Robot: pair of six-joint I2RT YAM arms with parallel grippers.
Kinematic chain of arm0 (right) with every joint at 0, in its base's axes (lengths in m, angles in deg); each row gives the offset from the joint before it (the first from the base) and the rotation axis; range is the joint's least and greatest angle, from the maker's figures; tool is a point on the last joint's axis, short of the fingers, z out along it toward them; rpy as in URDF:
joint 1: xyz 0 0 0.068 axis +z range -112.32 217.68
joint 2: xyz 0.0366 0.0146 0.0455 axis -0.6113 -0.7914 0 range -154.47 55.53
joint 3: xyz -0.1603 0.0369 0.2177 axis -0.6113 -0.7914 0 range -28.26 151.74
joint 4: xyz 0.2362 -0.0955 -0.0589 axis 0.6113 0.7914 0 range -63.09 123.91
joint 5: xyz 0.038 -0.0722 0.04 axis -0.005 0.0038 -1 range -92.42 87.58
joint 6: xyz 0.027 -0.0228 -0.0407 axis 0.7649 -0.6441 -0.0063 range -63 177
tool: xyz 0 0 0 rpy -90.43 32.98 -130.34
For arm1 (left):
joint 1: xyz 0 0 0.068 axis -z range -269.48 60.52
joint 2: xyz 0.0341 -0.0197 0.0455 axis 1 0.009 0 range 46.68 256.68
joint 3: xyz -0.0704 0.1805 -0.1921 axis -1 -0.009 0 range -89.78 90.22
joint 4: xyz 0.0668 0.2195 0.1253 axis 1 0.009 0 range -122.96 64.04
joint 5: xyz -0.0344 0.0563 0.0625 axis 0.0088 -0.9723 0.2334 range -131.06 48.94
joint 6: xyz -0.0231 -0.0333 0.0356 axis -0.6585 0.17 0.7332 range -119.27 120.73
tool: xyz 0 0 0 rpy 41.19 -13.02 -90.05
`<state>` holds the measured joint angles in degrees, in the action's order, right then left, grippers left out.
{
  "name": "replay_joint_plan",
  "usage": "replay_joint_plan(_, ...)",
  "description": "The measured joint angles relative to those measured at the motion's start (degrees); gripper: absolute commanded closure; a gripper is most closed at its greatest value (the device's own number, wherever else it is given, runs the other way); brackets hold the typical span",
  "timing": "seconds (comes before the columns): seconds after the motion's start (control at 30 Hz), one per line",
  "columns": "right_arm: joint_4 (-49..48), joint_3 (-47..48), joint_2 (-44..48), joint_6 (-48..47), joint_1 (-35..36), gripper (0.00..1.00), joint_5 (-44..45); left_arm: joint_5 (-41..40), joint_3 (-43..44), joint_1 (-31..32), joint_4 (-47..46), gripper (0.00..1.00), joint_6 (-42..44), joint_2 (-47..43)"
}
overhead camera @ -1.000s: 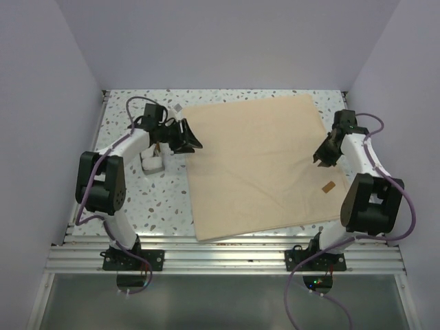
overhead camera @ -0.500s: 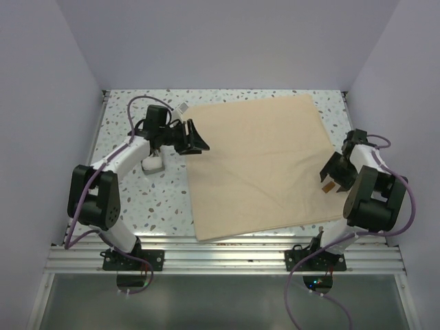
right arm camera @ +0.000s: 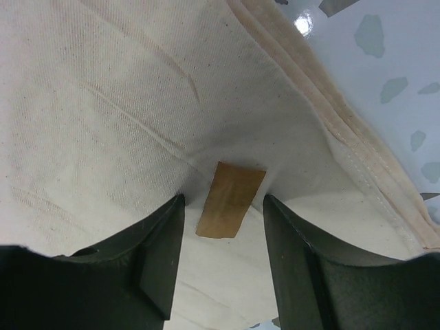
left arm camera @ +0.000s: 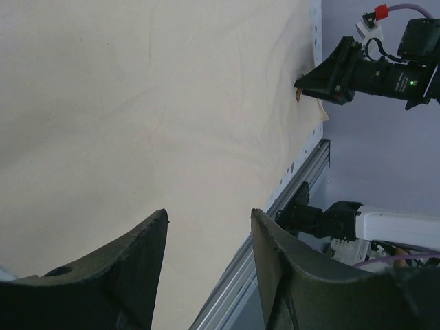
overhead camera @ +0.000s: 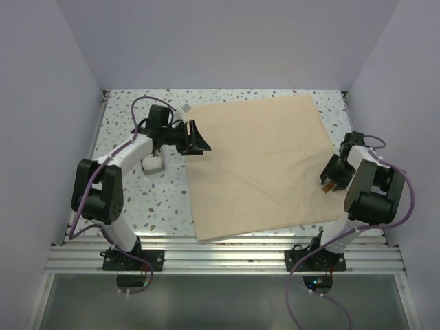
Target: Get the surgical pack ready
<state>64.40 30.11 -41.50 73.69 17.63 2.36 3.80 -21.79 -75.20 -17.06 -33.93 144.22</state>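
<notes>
The tan cloth of the surgical pack lies spread flat on the speckled table. My left gripper hovers over the cloth's left edge, open with nothing between its fingers; the left wrist view shows the same cloth under my left gripper. My right gripper is low at the cloth's right edge. In the right wrist view my right gripper stands open, its fingers either side of a small brown tag on the cloth, which puckers slightly there.
A white object sits on the table beside the left arm. A small pale part of my left gripper shows at the cloth's far left corner. An aluminium rail runs along the near edge. Walls close in on three sides.
My right gripper has moved toward the near edge along the cloth's right side, down to the brown tag. My left gripper has shifted slightly right over the cloth.
</notes>
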Motion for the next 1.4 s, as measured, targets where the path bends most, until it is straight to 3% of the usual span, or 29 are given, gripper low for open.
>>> replay_joint_plan(0.47, -0.28, 0.04, -0.59, 1.09, -0.59, 0.64, -0.94, 0.66, 0.85, 0.0, 0.07, 0.44, 1.05, 1.14)
replay_joint_plan(1.1, 4.11, 4.5, 2.75, 4.44, 0.22, 0.69, -4.2, 1.46, 0.94, 0.07, 0.46, 0.43, 1.33, 1.25)
replay_joint_plan(1.23, 5.86, 7.19, 2.99, 6.91, 5.27, 0.69, -5.62, 2.4, 0.94, 1.33, -0.55, 0.42, 1.22, 1.25)
replay_joint_plan(1.4, 6.51, 13.03, 3.02, 11.26, 19.5, 0.69, -8.24, 3.43, 0.85, 5.31, -5.31, 0.42, -1.16, 1.25)
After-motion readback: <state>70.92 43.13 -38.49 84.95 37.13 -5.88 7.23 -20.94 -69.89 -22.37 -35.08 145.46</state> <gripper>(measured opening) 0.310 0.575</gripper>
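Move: The brown strip lies on the cloth right between the right hand's open fingertips: level with it fore and aft, about 1 cm to its left and 1 cm below. The cloth's folded right edge runs some 6 cm to the right of that hand, and its near edge about 12 cm back. From the left hand, the strip is roughly 44 cm to the right, 8 cm back and 14 cm below. The right hand stays down at the cloth while its fingers close on the brown strip from both sides and pinch it, then rises almost straight up at first before sweeping off over the cloth with it, in all about 13 cm left, 8 cm up and 7 cm forward, quickening towards the left hand, the fingers swinging some 10 degrees forward as the wrist turns slightly counter-clockwise. The empty left hand waits with its fingers open, and only at the end drifts about 4 cm to the right and a little up and back. ##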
